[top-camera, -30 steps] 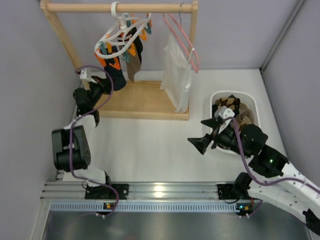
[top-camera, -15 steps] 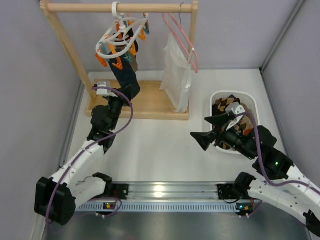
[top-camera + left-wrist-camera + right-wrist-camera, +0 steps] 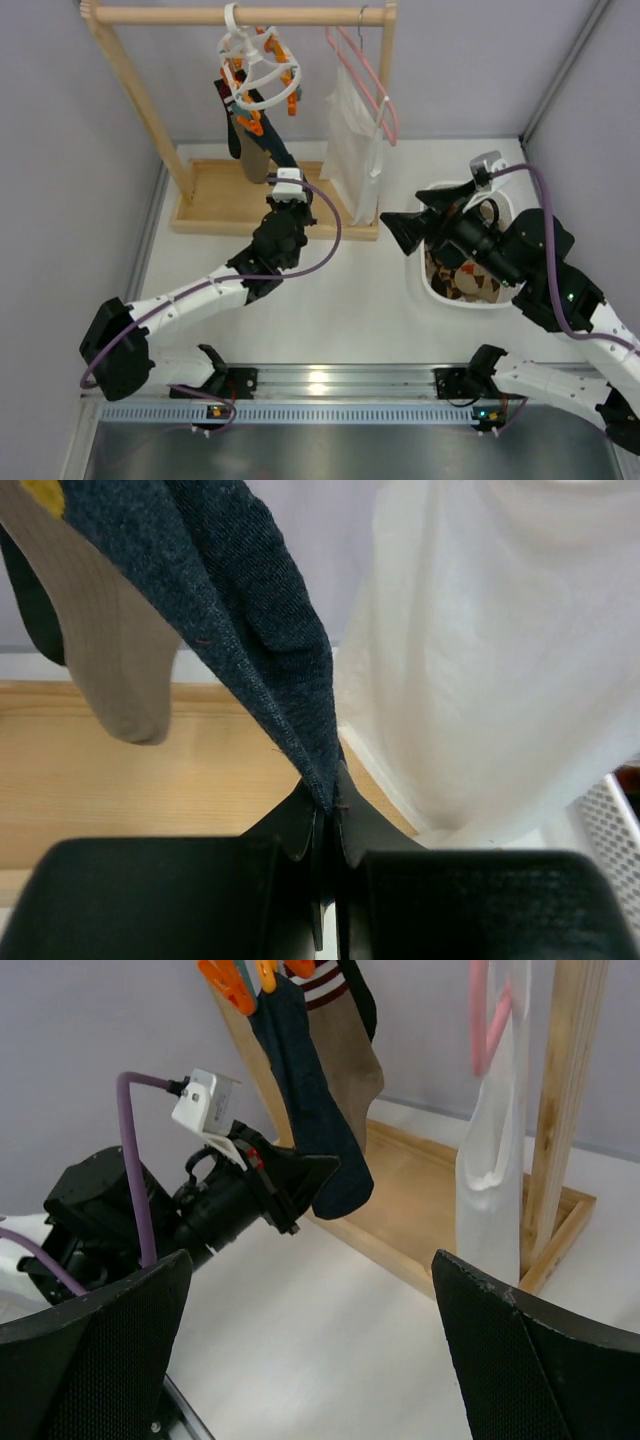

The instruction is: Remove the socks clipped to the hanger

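The white ring hanger (image 3: 258, 62) hangs from the wooden rail with orange pins (image 3: 225, 980). A dark teal sock (image 3: 230, 610) stays clipped to it and stretches down to the right. My left gripper (image 3: 328, 795) is shut on that sock's toe end. The top view shows this left gripper (image 3: 288, 172) below the ring, and the right wrist view shows it (image 3: 330, 1170) too. A grey-brown sock (image 3: 110, 650) with a maroon-white cuff (image 3: 322, 982) hangs beside it. My right gripper (image 3: 405, 215) stands open and holds nothing, between the rack and the basket.
A white basket (image 3: 428, 285) at the right holds argyle socks (image 3: 462, 275). A white garment (image 3: 352, 150) on a pink wire hanger (image 3: 375, 95) hangs just right of the pulled sock. The wooden rack base (image 3: 225, 200) lies under the socks.
My left arm swung from the rack's left side to the right, dragging the dark sock; the ring hanger turned and swung right. My right gripper lifted toward the basket's far side.
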Tool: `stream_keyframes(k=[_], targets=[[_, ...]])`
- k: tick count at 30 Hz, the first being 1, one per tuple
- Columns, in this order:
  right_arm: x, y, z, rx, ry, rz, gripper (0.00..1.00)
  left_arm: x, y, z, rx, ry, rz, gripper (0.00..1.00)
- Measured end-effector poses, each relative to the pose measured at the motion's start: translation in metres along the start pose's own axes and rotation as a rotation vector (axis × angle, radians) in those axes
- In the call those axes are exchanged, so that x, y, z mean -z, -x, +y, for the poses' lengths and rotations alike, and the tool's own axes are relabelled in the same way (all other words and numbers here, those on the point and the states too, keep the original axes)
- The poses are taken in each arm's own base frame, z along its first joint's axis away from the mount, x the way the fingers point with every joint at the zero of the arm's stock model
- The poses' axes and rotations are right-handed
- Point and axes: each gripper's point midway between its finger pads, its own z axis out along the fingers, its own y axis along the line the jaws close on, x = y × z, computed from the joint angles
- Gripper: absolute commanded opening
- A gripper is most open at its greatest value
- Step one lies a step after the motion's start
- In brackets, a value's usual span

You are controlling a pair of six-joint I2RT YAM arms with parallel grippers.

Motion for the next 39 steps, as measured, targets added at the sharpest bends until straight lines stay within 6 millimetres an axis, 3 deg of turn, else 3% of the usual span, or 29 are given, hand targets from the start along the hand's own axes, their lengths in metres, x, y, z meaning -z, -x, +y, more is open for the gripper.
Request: stream_keyframes(k=[8, 18, 24, 30, 39], targets=[[-0.037, 0.042, 0.009, 0.067, -0.038, 0.018, 0.99, -0.004, 0.001, -0.006, -0.176, 0.203, 0.018, 0.00], [-0.088, 0.074, 0.022, 0.138, -0.041, 0.028, 1.00, -0.022, 0.004, -0.009, -0.364, 0.344, 0.050, 0.00], [-0.139, 0.085, 0.039, 0.210, -0.030, 0.026, 0.88, -0.035, 0.005, -0.016, -0.443, 0.400, 0.067, 0.00], [-0.197, 0.064, 0.055, 0.321, -0.048, 0.057, 0.73, -0.042, -0.003, -0.019, -0.513, 0.426, 0.091, 0.00], [-0.241, 0.003, 0.079, 0.429, -0.012, 0.137, 0.69, -0.049, 0.004, -0.025, -0.541, 0.459, 0.094, 0.00]])
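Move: The left hand is still shut on the toe of a dark blue sock. The clips that hold the top of that sock are about 16 cm ahead of the open right hand, 23 cm to its left and 9 cm higher; from the left hand they are 10 cm left, 2 cm ahead and 22 cm up. The grey sock hangs roughly 8 cm ahead of the left hand and 9 cm to its left, the white bag 8 cm ahead and 9 cm to its right. Forward and up first, then sweeping left and dipping about 6 cm, the right hand travels some 12 cm out and 21 cm left towards the clips of the blue sock, its fingers narrowing to about two-thirds open. The left hand keeps its pinch on the toe, easing forward and slightly right while turning counter-clockwise and rolling its left side up some 30 degrees. ##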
